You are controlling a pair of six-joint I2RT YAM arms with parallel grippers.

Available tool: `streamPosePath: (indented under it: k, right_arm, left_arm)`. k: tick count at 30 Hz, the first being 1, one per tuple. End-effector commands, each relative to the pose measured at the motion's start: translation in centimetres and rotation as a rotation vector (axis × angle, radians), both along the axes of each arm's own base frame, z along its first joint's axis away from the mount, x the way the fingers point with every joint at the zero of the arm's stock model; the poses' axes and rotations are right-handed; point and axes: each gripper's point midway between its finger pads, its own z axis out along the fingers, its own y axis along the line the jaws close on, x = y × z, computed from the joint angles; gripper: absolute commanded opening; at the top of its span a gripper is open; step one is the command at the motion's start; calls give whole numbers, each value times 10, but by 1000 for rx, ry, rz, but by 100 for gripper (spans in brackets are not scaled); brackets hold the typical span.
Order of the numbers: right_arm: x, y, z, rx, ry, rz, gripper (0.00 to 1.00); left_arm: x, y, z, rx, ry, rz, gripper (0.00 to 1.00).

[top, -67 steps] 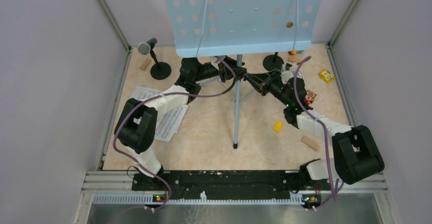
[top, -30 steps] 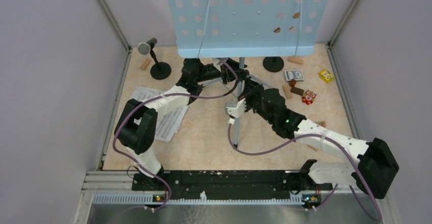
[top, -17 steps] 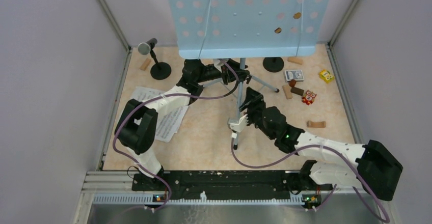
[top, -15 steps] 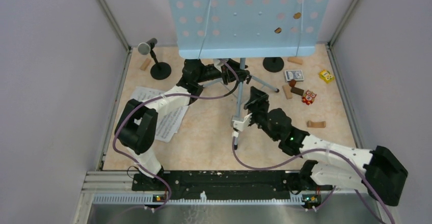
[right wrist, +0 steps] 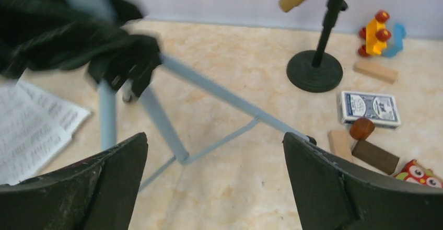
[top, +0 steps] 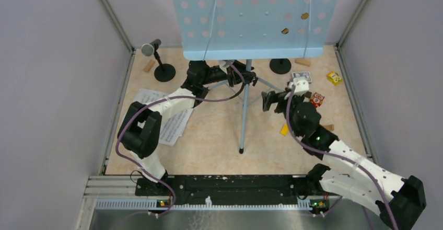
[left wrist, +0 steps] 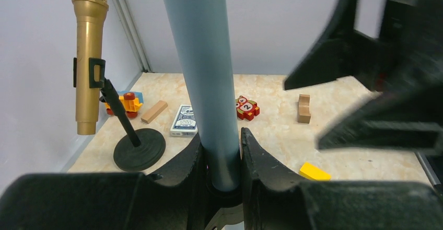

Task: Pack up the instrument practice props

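Note:
The light blue hole-punched music desk (top: 256, 15) stands at the back on its grey pole (left wrist: 203, 83). My left gripper (left wrist: 222, 157) is shut on that pole just above the tripod legs (right wrist: 219, 91). To the right of the pole my right gripper (top: 269, 100) hangs open over bare floor, fingers (right wrist: 334, 183) wide apart, holding nothing. One gold microphone (left wrist: 88, 57) sits in a black round-based holder (top: 280, 65) at the back right. Another microphone (top: 151, 47) rests in a holder (top: 164, 72) at the back left. White music sheets (top: 172, 117) lie under the left arm.
A box of playing cards (top: 301, 76), an owl toy (top: 317, 100), a yellow toy (top: 334, 77), a yellow block (top: 284, 129) and wooden blocks (top: 302, 61) lie on the right. A wooden block (top: 150, 65) lies by the left holder. Grey walls enclose three sides.
My right gripper has opened wide and swung away to the right of the stand. The left gripper has kept its hold on the pole.

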Motion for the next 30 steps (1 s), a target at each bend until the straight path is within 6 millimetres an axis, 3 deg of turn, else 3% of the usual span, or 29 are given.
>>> streamPosePath:
  k: [1, 6, 11, 24, 30]
  right_arm:
    - [17, 5, 13, 431, 305, 57, 98]
    - [21, 28, 40, 694, 432, 352, 90]
    - [26, 48, 54, 808, 503, 510, 79]
    - [48, 55, 42, 826, 505, 509, 54]
    - [58, 59, 45, 822, 479, 529, 26]
  left_arm:
    - [-2, -4, -33, 87, -45, -37, 0]
    - [-3, -4, -32, 88, -50, -39, 0]
    - [-4, -5, -32, 90, -51, -40, 0]
    - [-6, -7, -34, 99, -57, -44, 0]
    - [-6, -8, -34, 97, -49, -46, 0]
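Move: The black knob on the music stand's tripod collar lies about 6 cm ahead of the open right hand and 6 cm to its left, nearly level with it. The pole in the left hand's grip stands about 8 cm ahead and 8 cm left of the right hand. On the table, some 25 cm below, the microphone stand's foot is about 14 cm ahead and 6 cm right, the card deck 9 cm ahead and 14 cm right. From the left hand, the knob is roughly 3 cm back, 2 cm right and 4 cm lower. The stand's collar knob is approached again by the right hand, which first reaches forward about 4 cm, drifting right, then swings some 7 cm left to it. Meanwhile the wrist rolls its left side up some 45 degrees and swings the fingers round to point forward-left. From wide open they close to about a third, drawing in around the knob; the left hand keeps its grip on the pole, still. ##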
